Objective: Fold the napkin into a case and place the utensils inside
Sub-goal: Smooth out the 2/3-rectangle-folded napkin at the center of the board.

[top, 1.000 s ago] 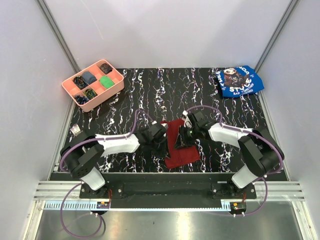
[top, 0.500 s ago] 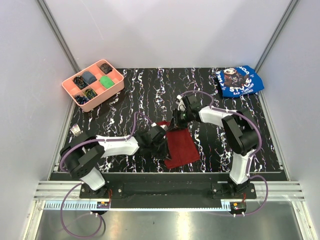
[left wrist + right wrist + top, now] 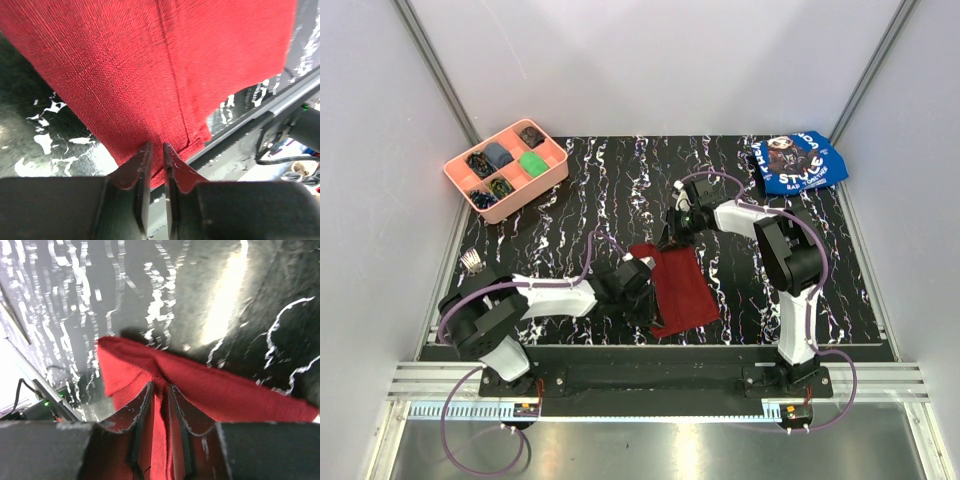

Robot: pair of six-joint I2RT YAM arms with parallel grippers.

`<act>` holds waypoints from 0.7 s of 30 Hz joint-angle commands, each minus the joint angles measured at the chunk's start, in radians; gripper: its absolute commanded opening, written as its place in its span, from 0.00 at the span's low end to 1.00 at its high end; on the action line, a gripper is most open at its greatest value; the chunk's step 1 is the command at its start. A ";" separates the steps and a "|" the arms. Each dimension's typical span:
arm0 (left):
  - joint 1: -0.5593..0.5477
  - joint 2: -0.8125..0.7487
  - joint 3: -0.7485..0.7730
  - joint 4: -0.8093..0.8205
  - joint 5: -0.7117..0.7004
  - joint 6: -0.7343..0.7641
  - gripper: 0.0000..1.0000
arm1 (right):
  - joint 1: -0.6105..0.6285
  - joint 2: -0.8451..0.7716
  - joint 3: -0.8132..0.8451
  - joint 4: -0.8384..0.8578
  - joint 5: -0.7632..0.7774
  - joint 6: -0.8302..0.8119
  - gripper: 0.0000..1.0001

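The dark red napkin lies as a folded, layered rectangle near the table's front middle. My left gripper sits low at its left edge. In the left wrist view its jaws stand a narrow gap apart with nothing between them, and the napkin with a fold line lies just beyond the tips. My right gripper is at the napkin's far edge. In the right wrist view it is shut on a pinched ridge of the napkin. Silver utensils lie at the table's left edge.
A pink compartment tray with small items stands at the back left. A blue printed cloth lies at the back right. Grey walls close in the table on three sides, and the metal rail runs along the near edge.
My right gripper has moved from over the napkin's middle to its far edge, drawing the cloth out flat. The left gripper's jaws have parted a little.
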 commanded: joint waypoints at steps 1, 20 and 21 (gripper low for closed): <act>-0.028 0.026 -0.005 0.076 0.025 -0.023 0.17 | -0.014 0.049 0.055 -0.006 0.011 -0.013 0.25; -0.056 -0.123 -0.033 0.001 -0.037 -0.035 0.17 | -0.022 0.073 0.089 -0.028 0.025 -0.010 0.01; -0.057 -0.114 -0.040 0.016 -0.023 -0.043 0.17 | -0.022 0.070 0.089 -0.028 0.026 -0.009 0.01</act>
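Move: The far end of the napkin's lengthwise seam, which the right hand goes for, lies almost straight below its tips, about 1 cm ahead and 2 cm down. From that hand the far-left corner is some 8 cm left and about level with it, and the napkin's middle about 12 cm back and 3 cm right. The near-left corner sits just under the left hand's tips, about 1 cm back; the napkin's middle is roughly 11 cm ahead of that hand and 5 cm right. The right fingers come down about 1.5 cm onto the far end of the napkin's seam and close almost fully, pinching the cloth there, then hold still. Meanwhile the left hand, its fingers staying slightly open, eases back a good centimetre past the near-left corner, then lifts about 3 cm clear of the cloth. ##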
